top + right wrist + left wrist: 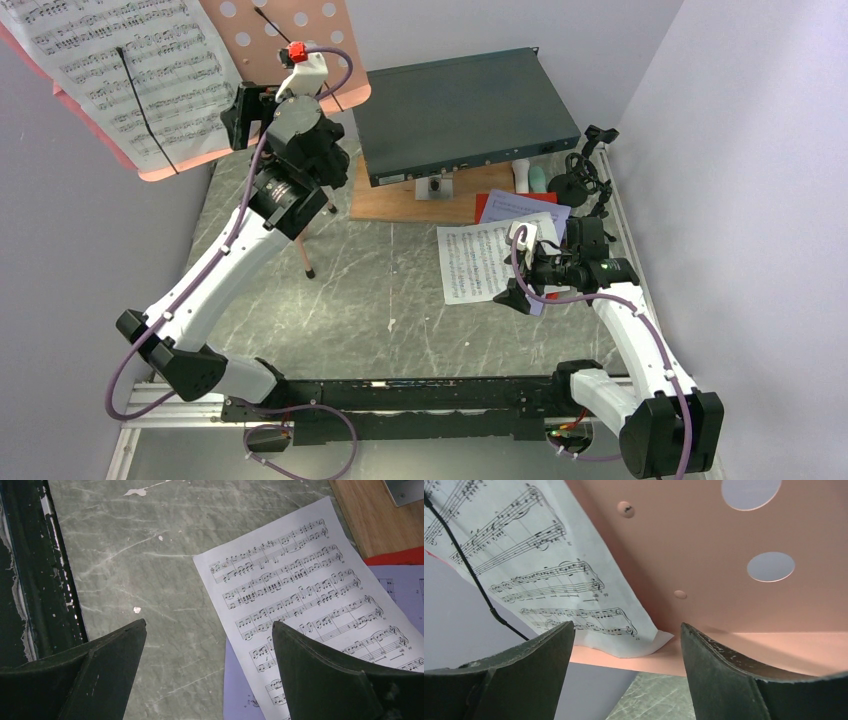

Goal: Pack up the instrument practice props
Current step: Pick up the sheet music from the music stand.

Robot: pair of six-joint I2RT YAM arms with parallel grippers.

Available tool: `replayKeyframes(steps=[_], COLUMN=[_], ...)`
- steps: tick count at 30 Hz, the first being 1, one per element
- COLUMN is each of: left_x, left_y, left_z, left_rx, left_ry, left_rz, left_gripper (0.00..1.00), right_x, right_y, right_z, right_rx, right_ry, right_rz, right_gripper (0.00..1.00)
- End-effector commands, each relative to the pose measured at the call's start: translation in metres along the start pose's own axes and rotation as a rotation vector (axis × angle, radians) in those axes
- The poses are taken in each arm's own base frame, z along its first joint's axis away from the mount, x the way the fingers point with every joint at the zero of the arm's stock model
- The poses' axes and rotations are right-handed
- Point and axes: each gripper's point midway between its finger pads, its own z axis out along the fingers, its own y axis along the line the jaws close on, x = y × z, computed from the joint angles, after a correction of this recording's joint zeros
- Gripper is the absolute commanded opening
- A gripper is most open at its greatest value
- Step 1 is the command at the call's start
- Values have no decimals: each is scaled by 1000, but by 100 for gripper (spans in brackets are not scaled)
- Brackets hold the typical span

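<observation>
The salmon-pink perforated music stand [300, 30] rises at the back left with a white sheet-music page [130, 70] resting on its lip. My left gripper [236, 116] hovers right at that lip, open. In its wrist view the stand [704, 555] and page corner [574, 590] lie beyond the left gripper [626, 630], touching neither finger. My right gripper [518, 290] stands open low over a white page [295, 580] that overlaps a lavender page [240, 680] and a red page [395, 556]; nothing sits in the right gripper [209, 627]. A black mic stand [580, 185] and white and mint tubes [530, 177] stand at the back right.
A dark grey rack box [460, 110] rests on a wooden board [410, 200] at the back centre. The stand's thin leg [303, 255] reaches down to the marble tabletop [380, 300]. Grey walls close in on both sides, and a black rail [400, 400] runs along the near edge.
</observation>
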Motion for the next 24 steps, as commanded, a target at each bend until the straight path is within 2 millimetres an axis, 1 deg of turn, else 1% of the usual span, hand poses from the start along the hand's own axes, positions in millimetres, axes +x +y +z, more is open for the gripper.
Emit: replayKeyframes(steps=[1,4,12,17,20,21,24], left_x=[-5,-7,-10,-11,-12,-11,-6], left_y=[8,17,39,48,48,47,41], left_z=[8,9,6,3,-1,-3,-8], left_rx=[-12,-38,-51,-24,35,60,159], left_ry=[-4,-8,-17,-21,-27,-28,-20], left_rz=[-47,-55,-88,-130,-153,-157,-182], left_gripper=[81,75,49,22,5,1,0], right_x=[-7,-7,-6,-5,-5,-5,-4], right_y=[-4,-4,-5,-5,-6,-6,-6], right_z=[0,0,0,1,1,1,2], right_rx=[12,11,11,12,13,12,14], right_ry=[-19,-19,-19,-16,-14,-14,-12], right_rz=[-39,-39,-36,-34,-32,-32,-30], right_gripper=[100,100,100,100,100,100,100])
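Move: The sheet music still on the music stand reaches down to the open left fingers: its lower right corner is about 3 cm ahead, 1 cm to the right and 2 cm below. The black page wire across that sheet is roughly 10 cm to the hand's left, 2 cm back and 4 cm higher, and the stand's bare panel is about 8 cm ahead and 5 cm right, also some 5 cm up. From the right hand the corner is roughly 16 cm ahead, 41 cm left and 31 cm up. The left hand edges barely forward and down to the white sheet's lower right edge, then turns back and draws left, back and up, about 2 cm each way, with the wrist nearly steady. As it goes, its wide-open fingers shut completely and pinch the sheet's edge just above the ledge, shifting it towards the page wire. ##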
